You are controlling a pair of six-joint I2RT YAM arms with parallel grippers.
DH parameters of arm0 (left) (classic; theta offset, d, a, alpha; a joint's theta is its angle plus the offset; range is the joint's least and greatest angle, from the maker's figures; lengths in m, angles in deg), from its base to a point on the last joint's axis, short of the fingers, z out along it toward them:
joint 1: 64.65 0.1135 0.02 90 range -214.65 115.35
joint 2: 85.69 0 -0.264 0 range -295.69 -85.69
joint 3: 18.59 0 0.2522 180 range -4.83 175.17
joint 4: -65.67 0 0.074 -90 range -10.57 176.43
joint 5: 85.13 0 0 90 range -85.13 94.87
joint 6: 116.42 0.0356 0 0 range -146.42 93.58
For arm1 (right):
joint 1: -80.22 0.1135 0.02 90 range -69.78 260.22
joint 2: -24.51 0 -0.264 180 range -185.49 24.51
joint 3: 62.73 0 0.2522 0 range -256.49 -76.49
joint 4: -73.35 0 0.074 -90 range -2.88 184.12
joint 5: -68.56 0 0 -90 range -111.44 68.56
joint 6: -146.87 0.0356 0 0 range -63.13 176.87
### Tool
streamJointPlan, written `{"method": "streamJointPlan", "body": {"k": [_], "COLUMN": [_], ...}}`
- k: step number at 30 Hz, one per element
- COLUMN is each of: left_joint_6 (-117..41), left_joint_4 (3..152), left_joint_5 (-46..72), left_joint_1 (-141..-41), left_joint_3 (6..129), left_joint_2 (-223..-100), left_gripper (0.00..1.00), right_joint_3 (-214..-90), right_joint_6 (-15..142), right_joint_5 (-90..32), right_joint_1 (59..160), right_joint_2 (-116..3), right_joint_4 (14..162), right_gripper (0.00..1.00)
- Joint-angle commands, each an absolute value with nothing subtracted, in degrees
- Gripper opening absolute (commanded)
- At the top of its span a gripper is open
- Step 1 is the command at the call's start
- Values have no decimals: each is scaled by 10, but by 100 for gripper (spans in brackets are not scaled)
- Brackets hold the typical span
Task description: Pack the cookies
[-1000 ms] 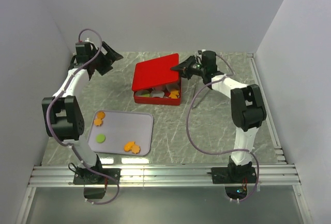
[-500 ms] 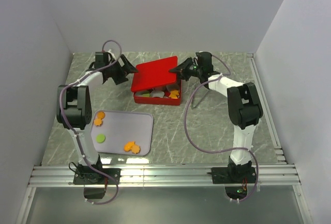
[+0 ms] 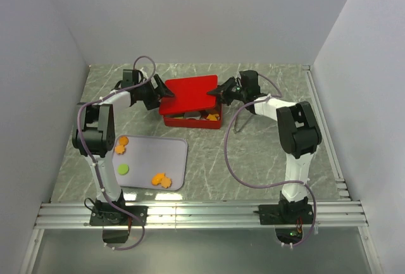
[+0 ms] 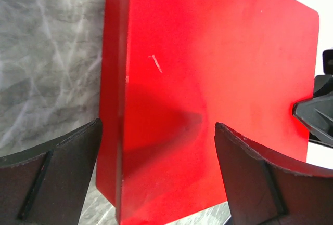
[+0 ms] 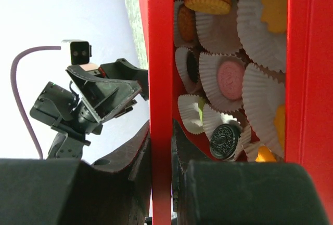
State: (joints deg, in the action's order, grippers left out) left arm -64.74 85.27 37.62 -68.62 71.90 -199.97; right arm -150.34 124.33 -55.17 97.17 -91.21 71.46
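A red box [image 3: 190,121] stands at the table's middle, its red lid [image 3: 190,90] lying low over it. My right gripper [image 3: 221,89] is shut on the lid's right edge; the thin red edge [image 5: 160,79] is pinched between its fingers [image 5: 139,173]. Inside the box, cookies sit in white paper cups: an orange one [image 5: 207,0], a pink one [image 5: 230,77], a black one [image 5: 225,141]. My left gripper [image 3: 160,89] is open at the lid's left edge, its fingers [image 4: 52,173] straddling the lid [image 4: 208,79] without touching it. More cookies lie on the tray: orange ones [image 3: 122,141] and a green disc [image 3: 123,169].
The grey tray [image 3: 171,154] lies in front of the left arm, with two orange cookies [image 3: 161,180] near its front edge. White walls close the table at left, back and right. A purple cable [image 3: 231,154] loops over the table by the right arm.
My left arm has swung in from the far left corner to the lid's left edge. The lid, held by my right gripper, has come down from a tilt to lie lower over the box.
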Motion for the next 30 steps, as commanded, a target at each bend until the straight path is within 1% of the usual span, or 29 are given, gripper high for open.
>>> {"method": "streamJointPlan", "body": {"k": [1,3,5,8,9,12,16,19,20,24,30], "left_joint_6": [-619,-606,-599,-593,-590,-581,-587,-584,-583,-583,-587], "left_joint_4": [864,886,895,908,915,941,960,997,1011,1037,1054], "left_joint_5": [386,377,372,363,354,335,321,303,300,288,272], "left_joint_1": [-699,-705,-711,-719,-722,-730,-733,-734,-734,-738,-749], "left_joint_3": [734,744,747,745,747,761,789,828,837,864,870], "left_joint_2": [-1996,-1997,-1994,-1990,-1990,-1995,-2004,-2018,-2024,-2034,-2036], "left_gripper": [94,92,92,91,91,90,90,90,90,90,91], "right_joint_3": [-1478,-1466,-1452,-1436,-1434,-1430,-1435,-1441,-1443,-1454,-1465], "right_joint_6": [1222,1217,1216,1215,1211,1199,1188,1186,1182,1175,1160], "right_joint_5": [-531,-525,-518,-510,-505,-492,-481,-474,-471,-458,-444], "right_joint_1": [976,976,976,976,976,975,974,972,972,968,960], "right_joint_2": [-877,-868,-863,-854,-850,-846,-842,-842,-841,-840,-827], "right_joint_4": [706,709,710,713,720,747,772,791,797,836,867], "right_gripper": [0,2,6,15,21,29,33,40,45,49,51]}}
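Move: The right hand pinches the right edge of the slanted red lid, whose middle lies about 11 cm to its left and a little lower. The box it is taken to has its middle about 10 cm left, 4 cm back and 9 cm below; an orange cookie in the near right corner is some 7 cm back, 1 cm left and 10 cm down. From the left hand, the lid's middle is about 8 cm right, level fore and aft and slightly higher, and the box's middle 9 cm right, 3 cm back and 5 cm below. Backing about 2 cm towards the robot, the right hand then sinks some 4 cm and eases right while its fingers open to about half and let go of the lid's right edge over the box, the wrist rolling a little. The left hand, still wide open astride the lid's left end, slides about 2 cm back and right, then forward again, rolling some 10 degrees. ##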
